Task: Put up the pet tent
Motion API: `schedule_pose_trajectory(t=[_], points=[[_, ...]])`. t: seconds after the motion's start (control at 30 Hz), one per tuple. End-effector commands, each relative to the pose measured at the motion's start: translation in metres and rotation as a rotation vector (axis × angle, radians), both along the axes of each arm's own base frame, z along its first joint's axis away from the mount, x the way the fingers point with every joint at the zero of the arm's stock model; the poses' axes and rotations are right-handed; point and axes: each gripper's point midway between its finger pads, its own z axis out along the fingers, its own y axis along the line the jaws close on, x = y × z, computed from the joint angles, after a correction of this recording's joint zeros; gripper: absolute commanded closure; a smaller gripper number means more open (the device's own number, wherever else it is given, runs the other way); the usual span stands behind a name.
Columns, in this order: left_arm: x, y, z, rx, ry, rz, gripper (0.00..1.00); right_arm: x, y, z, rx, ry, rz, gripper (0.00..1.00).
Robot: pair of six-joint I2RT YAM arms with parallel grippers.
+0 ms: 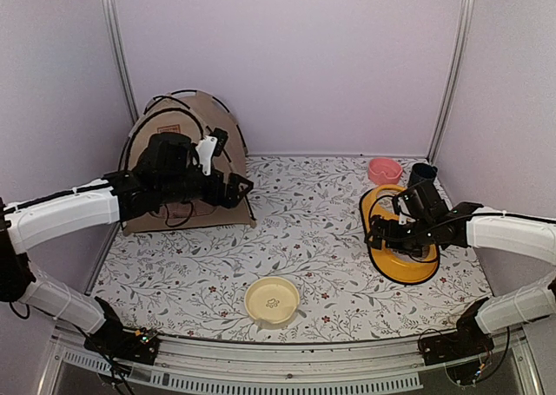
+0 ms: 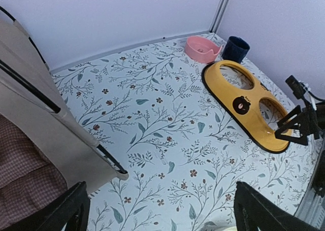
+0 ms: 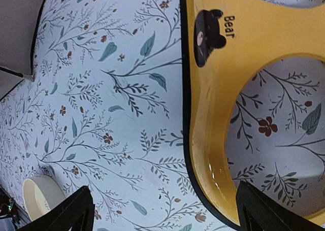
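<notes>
The pet tent (image 1: 187, 130), a tan dome with thin black poles, stands upright at the back left; its right front corner (image 2: 61, 134) fills the left of the left wrist view. A checked cushion (image 2: 25, 185) lies inside it. My left gripper (image 1: 236, 187) hovers just right of the tent front, open, with nothing between its fingers (image 2: 68, 210). My right gripper (image 1: 382, 233) is open above the near-left rim of the yellow feeder tray (image 1: 407, 269), empty. In the right wrist view the tray (image 3: 213, 89) lies under the right finger (image 3: 269, 210).
A cream bowl (image 1: 272, 299) sits near the front middle. A pink bowl (image 1: 384, 169) and a dark blue cup (image 1: 423, 173) stand at the back right behind the tray. White walls with metal posts close in the floral mat (image 1: 295, 230).
</notes>
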Motion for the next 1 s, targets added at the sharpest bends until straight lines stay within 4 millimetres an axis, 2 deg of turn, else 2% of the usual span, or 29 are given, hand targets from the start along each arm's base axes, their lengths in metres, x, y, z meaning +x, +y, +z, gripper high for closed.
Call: schedule_pose_trajectory(t=[0.0,0.07,0.17,0.33,0.43,0.57,0.63,0.73,0.83,0.97], points=[[-0.014,-0.026,-0.005,-0.075,0.027,-0.071,0.01,-0.011,-0.017,-0.014,-0.037,0.036,-0.068,0.01],[-0.021,-0.032,-0.017,-0.070,0.058,-0.094,0.01,-0.009,-0.021,-0.020,-0.061,0.033,-0.077,0.01],[-0.030,-0.032,-0.034,-0.067,0.106,-0.108,0.01,-0.002,-0.015,-0.027,-0.057,0.019,-0.057,0.01],[-0.038,-0.025,-0.043,-0.076,0.131,-0.095,0.01,-0.003,0.015,-0.042,0.018,0.071,0.027,0.01],[-0.039,-0.019,-0.045,-0.077,0.125,-0.077,0.01,-0.005,0.046,-0.036,0.052,0.058,0.085,0.01],[-0.039,-0.016,-0.045,-0.082,0.117,-0.062,0.01,0.001,0.114,-0.017,0.145,0.036,0.187,0.01],[-0.038,-0.016,-0.042,-0.086,0.109,-0.059,0.01,0.017,0.144,-0.010,0.212,0.030,0.209,0.01],[-0.036,-0.016,-0.039,-0.088,0.100,-0.056,0.01,0.054,0.185,0.008,0.272,-0.002,0.232,0.01],[-0.036,-0.015,-0.036,-0.091,0.096,-0.052,0.01,0.082,0.204,0.024,0.277,-0.042,0.262,0.01],[-0.036,-0.012,-0.035,-0.099,0.092,-0.042,0.01,0.082,0.205,0.028,0.272,-0.052,0.299,0.01]])
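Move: The yellow bear board lies right of the open right hand: its middle is some 8 cm right, 3 cm ahead and 6 cm below. From that hand the pink bowl is about 22 cm ahead and 4 cm right, and the cream bowl about 15 cm back and 27 cm left, both some 6 cm lower. From the left hand the board is about 43 cm right, 2 cm back and 21 cm below. Open right hand dips about 5 cm, sweeps 20 cm left against the board, rising forward; left hand lowers. ##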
